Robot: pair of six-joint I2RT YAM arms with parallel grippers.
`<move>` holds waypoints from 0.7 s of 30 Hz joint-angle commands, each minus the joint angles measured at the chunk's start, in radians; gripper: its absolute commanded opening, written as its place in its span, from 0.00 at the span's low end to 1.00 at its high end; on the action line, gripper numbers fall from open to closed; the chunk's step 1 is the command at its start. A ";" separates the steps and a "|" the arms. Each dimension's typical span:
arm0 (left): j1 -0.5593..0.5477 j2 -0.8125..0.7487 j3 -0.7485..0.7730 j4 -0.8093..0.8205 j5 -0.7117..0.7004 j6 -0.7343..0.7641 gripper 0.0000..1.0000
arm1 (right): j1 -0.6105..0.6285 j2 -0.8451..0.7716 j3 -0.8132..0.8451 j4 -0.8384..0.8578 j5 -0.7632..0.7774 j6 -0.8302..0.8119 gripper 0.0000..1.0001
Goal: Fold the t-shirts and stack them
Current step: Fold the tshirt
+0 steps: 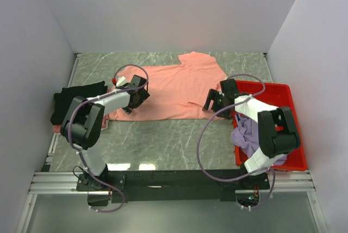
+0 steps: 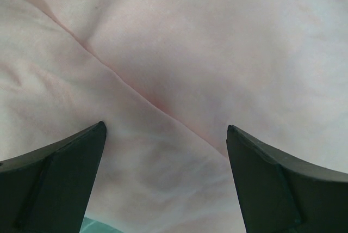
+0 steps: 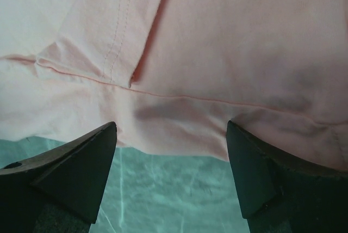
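Observation:
A salmon-pink t-shirt [image 1: 174,89] lies spread on the green marbled table. My left gripper [image 1: 134,101] hovers open over its left part; the left wrist view shows only pale cloth [image 2: 179,69] with a fold line between the wide-apart fingers. My right gripper [image 1: 213,104] stands open at the shirt's right lower edge; the right wrist view shows the shirt's hem [image 3: 179,135] and a stitched seam between the fingers, with bare table below. A black t-shirt [image 1: 76,99] lies folded at the left wall. A lavender-purple t-shirt [image 1: 247,132] is bunched in the red tray [image 1: 291,99].
The red plastic tray sits at the right edge, under my right arm. White walls close in on the left, back and right. A metal rail [image 1: 163,177] runs along the near edge. A strip of pink cloth [image 1: 57,128] shows under the black shirt.

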 commanded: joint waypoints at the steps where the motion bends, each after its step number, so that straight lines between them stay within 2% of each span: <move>1: -0.037 -0.056 -0.101 -0.083 0.029 -0.040 0.99 | 0.028 -0.074 -0.102 -0.157 0.067 0.034 0.88; 6: -0.080 -0.151 -0.225 -0.108 0.005 -0.081 1.00 | 0.060 -0.172 -0.205 -0.199 0.083 0.055 0.89; 10: -0.097 -0.231 -0.276 -0.120 -0.024 -0.096 1.00 | 0.098 -0.198 -0.216 -0.193 0.100 0.054 0.89; 15: -0.097 -0.245 -0.207 -0.160 -0.078 -0.087 0.99 | 0.175 -0.231 -0.081 -0.255 0.170 0.032 0.89; 21: -0.095 -0.284 -0.132 -0.169 -0.115 -0.070 0.99 | 0.192 -0.214 0.053 -0.272 0.216 -0.012 0.89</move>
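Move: The salmon t-shirt lies spread under both hands' open fingertips. Its middle is about 8 cm ahead and 14 cm right of the left hand, and some 11 cm ahead and 20 cm left of the right hand, roughly 1 cm lower. The folded stack sits about 25 cm left of the left hand and 2 cm farther out. From the right hand, the red bin's middle is some 24 cm right and 6 cm back, with the purple shirt in it 18 cm right and 12 cm back. Straight back towards the robot, both hands keep their open fingertips down on the near part of the salmon t-shirt and drag it along some 8 cm, quickly at first, then easing off. At the end the right hand lifts about 3 cm clear of the cloth and swings slightly forward and left, rolling about 10 degrees, while the left only starts to rise, by 1 cm. ##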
